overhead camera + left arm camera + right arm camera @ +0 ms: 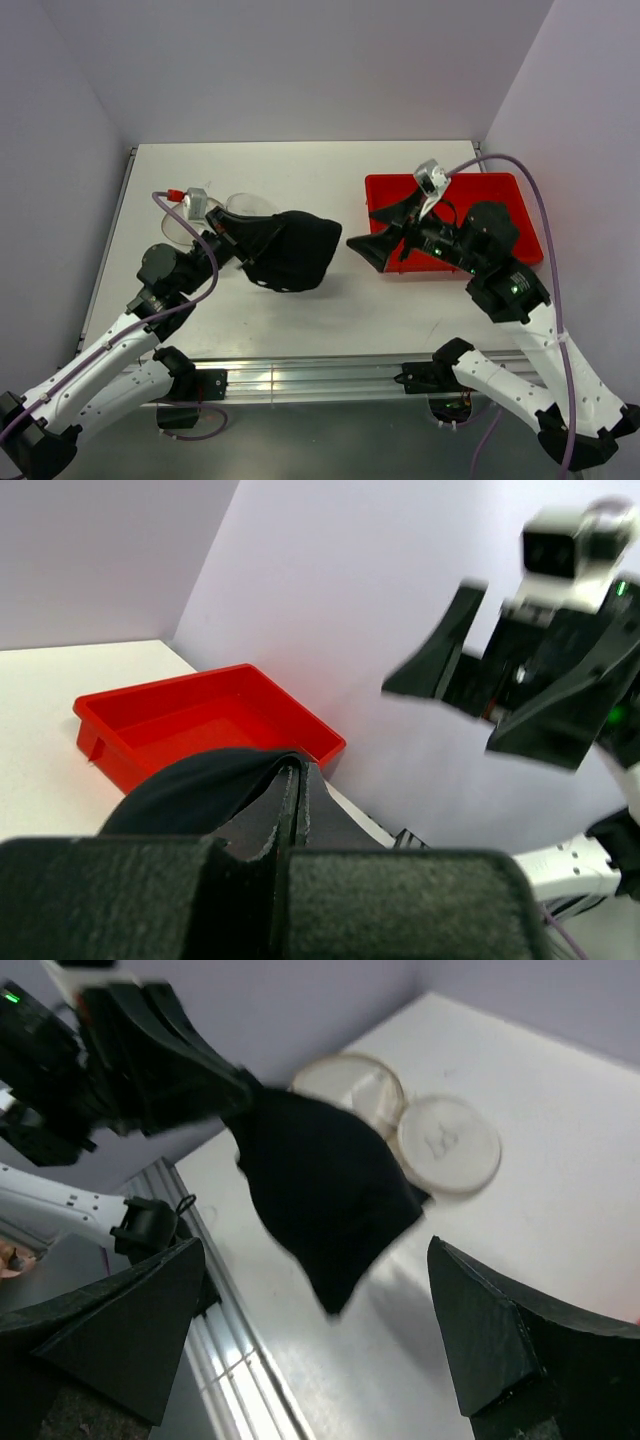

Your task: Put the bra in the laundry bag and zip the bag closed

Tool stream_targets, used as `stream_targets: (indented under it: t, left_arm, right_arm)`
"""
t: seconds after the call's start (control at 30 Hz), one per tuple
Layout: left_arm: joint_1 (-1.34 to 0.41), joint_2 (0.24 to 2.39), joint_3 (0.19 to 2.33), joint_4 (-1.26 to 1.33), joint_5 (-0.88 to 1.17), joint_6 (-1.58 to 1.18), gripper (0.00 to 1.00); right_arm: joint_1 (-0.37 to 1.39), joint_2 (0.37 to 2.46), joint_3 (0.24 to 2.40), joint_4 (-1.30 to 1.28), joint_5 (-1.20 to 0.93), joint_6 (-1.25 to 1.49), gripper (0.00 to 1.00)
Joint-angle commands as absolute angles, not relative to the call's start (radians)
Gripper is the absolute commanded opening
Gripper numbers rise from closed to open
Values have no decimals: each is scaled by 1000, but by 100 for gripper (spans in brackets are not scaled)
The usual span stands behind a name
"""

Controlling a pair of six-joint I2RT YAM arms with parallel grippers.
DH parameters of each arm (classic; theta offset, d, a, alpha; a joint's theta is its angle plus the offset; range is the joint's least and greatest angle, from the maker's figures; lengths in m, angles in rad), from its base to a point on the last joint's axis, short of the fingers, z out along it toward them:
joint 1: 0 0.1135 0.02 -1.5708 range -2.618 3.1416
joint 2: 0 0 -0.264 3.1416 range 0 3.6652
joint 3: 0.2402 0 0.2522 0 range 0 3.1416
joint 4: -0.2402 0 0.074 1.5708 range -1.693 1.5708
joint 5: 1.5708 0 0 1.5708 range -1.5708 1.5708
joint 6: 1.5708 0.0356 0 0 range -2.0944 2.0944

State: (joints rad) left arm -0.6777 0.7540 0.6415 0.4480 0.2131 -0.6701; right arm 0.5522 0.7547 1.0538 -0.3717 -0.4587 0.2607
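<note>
The black bra [298,250] hangs high above the table left of centre, pinched at its left edge by my shut left gripper [266,242]. In the left wrist view its folded edge [200,785] sits clamped in the left gripper [290,825]. Behind that gripper the white translucent laundry bag [180,230] lies open on the table. Its round lid [252,203] lies flat beside it. The right wrist view shows the bra [325,1185], the bag [350,1082] and the lid [448,1143] with its black mark. My right gripper [386,230] stands wide open and empty to the bra's right.
A red rectangular bin [500,190] sits at the back right, under and behind my right arm, and its bare inside [200,715] appears in the left wrist view. The metal rail [320,375] marks the table's near edge. Walls close in on three sides.
</note>
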Motion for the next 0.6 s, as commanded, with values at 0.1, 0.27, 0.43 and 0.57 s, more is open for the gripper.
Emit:
stream_targets:
  t: [0.1,0.27,0.43,0.57]
  left_arm:
    - [-678,767,661,512,296,-680,0]
    - [-678,767,666,508,298,-683,0]
    - [-678,769,660,531,310,-695,0]
    - [-678,772,667,519,328,-693,0]
  right_arm:
    - [621,1018,1358,-414,-589,-41,100]
    - [679,1149,1444,-520,-718,-182,100]
    - [750,1193,1375,-477,-681,-189,100]
    - [758,1258,1358,-448,-712,-196,100]
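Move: The black bra hangs from the closed left gripper, its middle about 9 cm below that hand and 4 cm to the right. From the open right gripper the bra's middle lies some 11 cm left, 1 cm ahead and 9 cm lower; the left gripper is about 15 cm left, 2 cm ahead, level. From the left hand, the laundry bag sits roughly 21 cm left and 13 cm ahead, its lid 9 cm left and 26 cm ahead, both far below. Keep the left gripper shut on the bra and nearly still. Swing the right gripper about 10 cm left towards the hanging bra in an arc, rising some 5 cm and edging forward, then dropping about 8 cm and drawing back, while its wrist turns nearly 30 degrees counter-clockwise and the fingertips dip. Leave its fingers wide open, one to each side of the bra. ##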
